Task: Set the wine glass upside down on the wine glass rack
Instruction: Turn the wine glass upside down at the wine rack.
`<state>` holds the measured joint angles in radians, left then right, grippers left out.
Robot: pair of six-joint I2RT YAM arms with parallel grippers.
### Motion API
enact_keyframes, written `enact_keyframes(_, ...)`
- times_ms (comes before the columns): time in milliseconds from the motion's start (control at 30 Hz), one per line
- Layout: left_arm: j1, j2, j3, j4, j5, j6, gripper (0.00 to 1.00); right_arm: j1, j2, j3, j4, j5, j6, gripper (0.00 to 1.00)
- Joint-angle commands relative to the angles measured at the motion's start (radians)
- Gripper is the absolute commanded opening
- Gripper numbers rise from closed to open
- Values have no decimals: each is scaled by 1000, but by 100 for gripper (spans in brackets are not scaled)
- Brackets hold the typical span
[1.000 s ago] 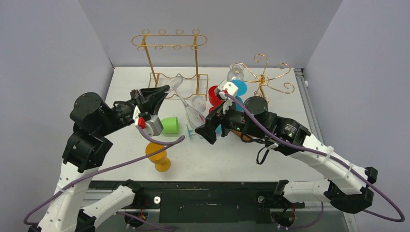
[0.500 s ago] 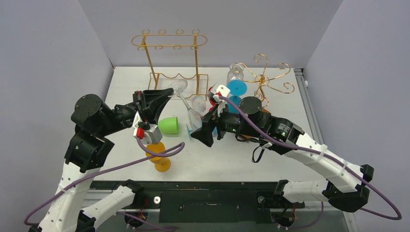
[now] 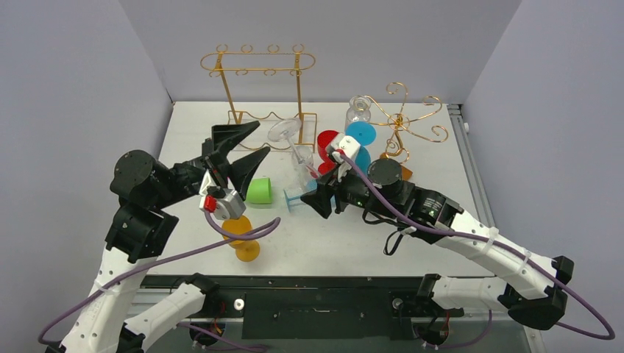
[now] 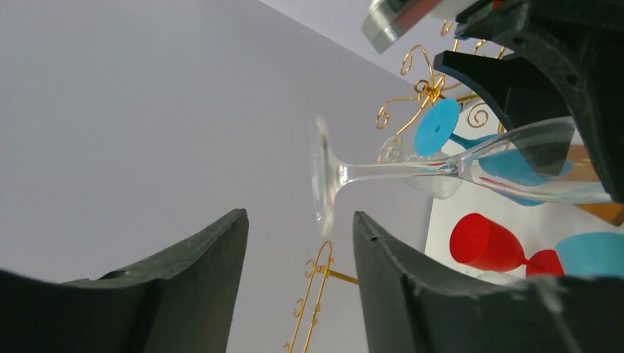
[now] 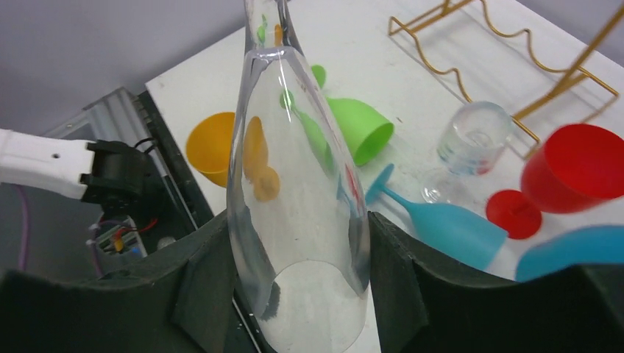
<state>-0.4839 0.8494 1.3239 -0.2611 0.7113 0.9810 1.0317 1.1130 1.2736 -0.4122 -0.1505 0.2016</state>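
Note:
The clear wine glass [image 3: 294,151] hangs tilted above the table, foot up and to the left. Its bowl [image 5: 298,220] sits between the two fingers of my right gripper [image 5: 294,294], which is shut on it. My left gripper [image 3: 243,147] stands open just left of the glass foot [image 4: 321,176], which lies beyond its fingertips and touches neither. In the left wrist view nothing is between the open left gripper [image 4: 298,220] fingers. The tall gold wine glass rack [image 3: 257,62] stands at the back of the table.
A curled gold stand [image 3: 401,114] with a clear glass [image 3: 358,110] is at the back right. On the table lie a green cup [image 3: 259,190], an orange goblet [image 3: 241,237], a red goblet [image 3: 327,141], blue glasses [image 3: 360,134] and a small clear glass [image 5: 471,136].
My left gripper has let go of the glass foot, opened and drawn back a little. The right gripper has closed on the bowl, and the glass has shifted right.

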Motion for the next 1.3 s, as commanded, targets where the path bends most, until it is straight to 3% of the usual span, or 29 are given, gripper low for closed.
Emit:
enact_keyframes(0, -4, -39, -13, 205, -28, -103, 73, -17, -92, -54, 90, 199, -19, 12)
enact_keyframes(33, -4, -39, -13, 210, -34, -113, 88, -19, -106, -68, 92, 221, -22, 11)
enact_keyframes(67, -4, -39, -13, 211, -39, -118, 96, -23, -122, -85, 95, 241, -24, 10)
enact_keyframes(100, -4, -39, -13, 214, -44, -123, 97, -28, -139, -108, 98, 264, -26, 9)
enact_keyframes(333, -5, -42, -22, 208, -75, -230, 96, -55, -356, -354, 195, 427, -27, 2)
enact_keyframes(633, -5, -64, -90, 205, -86, -255, 96, -117, -613, -592, 172, 606, 25, 0)
enact_keyframes(1000, -5, -60, -115, 209, -85, -256, 96, -173, -725, -779, 240, 828, 75, 0)
enact_keyframes(1267, -5, -49, -123, 214, -78, -258, 96, -253, -677, -811, 333, 830, 74, 0)
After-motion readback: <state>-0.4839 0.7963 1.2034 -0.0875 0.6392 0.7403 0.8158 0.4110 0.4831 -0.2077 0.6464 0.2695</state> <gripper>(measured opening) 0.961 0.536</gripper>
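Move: Ahead and to the right of the right hand, which already holds the clear wine glass foot-up by its bowl, is the rack's free right-hand hook: about 18 cm ahead, 28 cm right and 5 cm lower. The hanging blue glass is some 17 cm ahead, 10 cm right and 10 cm below that hand; the hanging clear glass stands about 11 cm farther out beyond the blue one. From the left hand, the hook is roughly 14 cm ahead, 39 cm right and 20 cm lower. Keeping its grip on the upside-down glass's bowl, the right hand swings some 23 cm to the right, sinks about 12 cm and eases forward, turning nearly 60 degrees clockwise until its fingers point mostly forward, carrying the foot up to the rack's right side. The left fingers, ajar beside the foot, open wide as that hand rises a few centimetres and settles back. ##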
